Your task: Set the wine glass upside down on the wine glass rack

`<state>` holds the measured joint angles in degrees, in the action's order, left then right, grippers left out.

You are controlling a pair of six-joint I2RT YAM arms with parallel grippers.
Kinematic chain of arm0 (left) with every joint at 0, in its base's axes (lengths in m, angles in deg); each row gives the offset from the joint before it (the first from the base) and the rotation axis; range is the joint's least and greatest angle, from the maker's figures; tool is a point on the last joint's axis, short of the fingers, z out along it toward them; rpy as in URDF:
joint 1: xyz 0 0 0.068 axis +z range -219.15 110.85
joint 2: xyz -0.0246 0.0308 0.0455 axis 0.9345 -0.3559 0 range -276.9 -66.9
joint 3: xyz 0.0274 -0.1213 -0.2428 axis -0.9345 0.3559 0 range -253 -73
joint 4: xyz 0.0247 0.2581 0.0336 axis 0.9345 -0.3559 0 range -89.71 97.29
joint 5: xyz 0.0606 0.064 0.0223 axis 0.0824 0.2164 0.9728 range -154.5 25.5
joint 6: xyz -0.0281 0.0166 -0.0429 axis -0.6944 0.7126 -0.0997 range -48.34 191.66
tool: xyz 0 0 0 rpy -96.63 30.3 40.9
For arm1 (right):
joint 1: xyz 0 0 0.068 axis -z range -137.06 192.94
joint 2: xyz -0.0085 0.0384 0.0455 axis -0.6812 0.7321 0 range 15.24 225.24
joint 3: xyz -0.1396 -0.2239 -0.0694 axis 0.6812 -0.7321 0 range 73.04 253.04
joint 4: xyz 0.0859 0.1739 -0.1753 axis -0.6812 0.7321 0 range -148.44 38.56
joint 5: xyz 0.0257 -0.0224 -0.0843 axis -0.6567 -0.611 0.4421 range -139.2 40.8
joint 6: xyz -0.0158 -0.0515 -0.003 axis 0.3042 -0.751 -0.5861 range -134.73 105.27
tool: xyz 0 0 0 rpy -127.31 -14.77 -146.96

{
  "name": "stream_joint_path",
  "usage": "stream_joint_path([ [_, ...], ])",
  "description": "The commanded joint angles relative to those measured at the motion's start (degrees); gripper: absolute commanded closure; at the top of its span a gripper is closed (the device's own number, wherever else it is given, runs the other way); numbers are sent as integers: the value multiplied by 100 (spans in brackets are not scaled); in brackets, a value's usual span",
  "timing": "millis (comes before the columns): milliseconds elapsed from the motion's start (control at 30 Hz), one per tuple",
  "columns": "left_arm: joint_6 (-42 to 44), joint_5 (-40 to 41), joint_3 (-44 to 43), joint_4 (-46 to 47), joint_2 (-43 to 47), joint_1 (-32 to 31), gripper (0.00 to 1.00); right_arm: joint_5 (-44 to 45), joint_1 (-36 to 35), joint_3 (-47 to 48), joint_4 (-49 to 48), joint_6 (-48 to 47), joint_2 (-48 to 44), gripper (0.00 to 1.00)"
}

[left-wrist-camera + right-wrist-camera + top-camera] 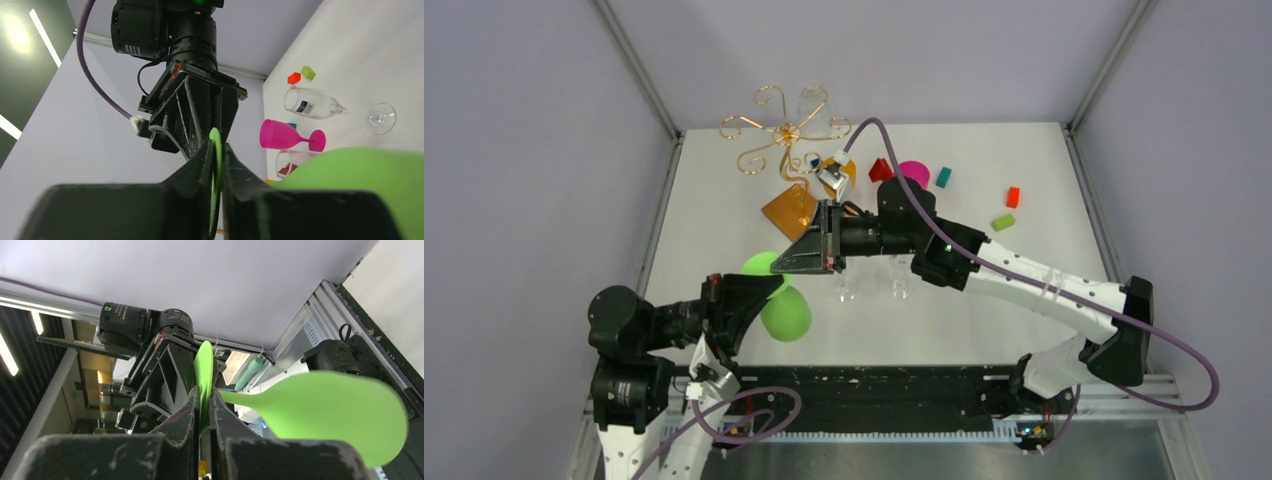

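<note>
The wine glass is green plastic and is held upside down in the air, with its bowl (786, 313) hanging down and its round foot (760, 264) on top. Both grippers pinch that foot from opposite sides. My left gripper (216, 147) is shut on the foot's thin edge (215, 137), and the bowl (360, 172) bulges below. My right gripper (204, 392) is shut on the same foot (203, 365), with the bowl (330, 412) below it. The wine glass rack (784, 128), gold wire scrolls on an orange-brown base (789, 210), stands a little left of centre, behind both grippers.
A pink glass (913, 172) and a red piece (880, 170) lie at the back. Teal (943, 177), red (1013, 196) and green (1002, 222) blocks are scattered to the right. Two clear glasses (845, 288) (900, 285) stand under the right arm. Walls enclose the table.
</note>
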<state>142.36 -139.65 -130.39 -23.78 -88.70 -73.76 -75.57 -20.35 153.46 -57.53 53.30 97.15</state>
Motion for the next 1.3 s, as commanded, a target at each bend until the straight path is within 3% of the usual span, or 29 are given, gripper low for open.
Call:
stream_joint_path([
  [0, -458, -337, -137, 133, -137, -14, 79, 93, 19, 307, -310, -378, -205, 100],
  [33, -582, -352, -121, 255, -113, -14, 61, 171, 35, 314, -318, -378, -236, 100],
  [67, -789, -384, -97, 363, -102, -15, 22, 230, 54, 324, -311, -374, -274, 100],
  [100, -881, -426, -83, 421, -87, -15, 4, 295, 86, 329, -320, -366, -303, 100],
  [133, -936, -469, -74, 448, -77, -15, 2, 354, 131, 334, -320, -362, -355, 100],
  [433, -1456, -510, 281, 426, 310, -15, 1, 475, 1424, 352, 23, -339, -1118, 100],
  [467, -1787, -337, 333, 519, 389, -15, 1, 455, 1694, 392, 169, -362, -1205, 100],
  [533, -3321, 96, 529, 1581, 506, -15, 1, 460, 2107, 515, 468, -489, -1358, 100],
  [633, -5586, 1374, 852, 2718, 713, -15, 1, 475, 2681, 678, 826, -674, -1524, 100],
  [767, -6915, 2070, 1335, 3550, 1008, -14, 1, 425, 3422, 881, 1185, -871, -1555, 100],
  [833, -7801, 3088, 1533, 3818, 1072, -15, 1, 397, 3782, 955, 1308, -947, -1502, 100],
  [967, -9000, 5393, 1495, 3208, 1195, -15, 1, 180, 4373, 1226, 1415, -1052, -1079, 100],
  [1100, -9393, 6620, 1230, 2059, 1174, -15, 1, 89, 4518, 1791, 1501, -1203, -321, 100],
  [1200, -10225, 8216, 1051, 780, 1047, -15, 1, 11, 4520, 2212, 1449, -1148, 249, 100],
  [1267, -10291, 8297, 1000, 294, 901, -15, 1, 69, 4520, 2451, 1448, -1118, 558, 100],
])
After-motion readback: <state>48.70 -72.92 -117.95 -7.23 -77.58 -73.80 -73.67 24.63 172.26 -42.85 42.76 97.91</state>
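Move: The gold rack's ring of hooks is about 24 cm ahead of the right hand, 2 cm to its right and some 6 cm lower; the clear glass already hung there is roughly 5 cm farther out and 4 cm right of it. Far below, the orange glass stands about 26 cm ahead and 10 right, the pink glass 25 ahead and 25 right. From the left hand the rack is 26 cm ahead, 2 right, 6 lower. The left fingers spread wide and let go of the green glass's foot, back off about 2 cm, then swing forward and left while the wrist turns to point forward. Keeping its pinch on the foot, the right hand sweeps the glass some 27 cm forward and 21 cm right, rising before easing down, turning clockwise about 45 degrees, to the rack's right side. ##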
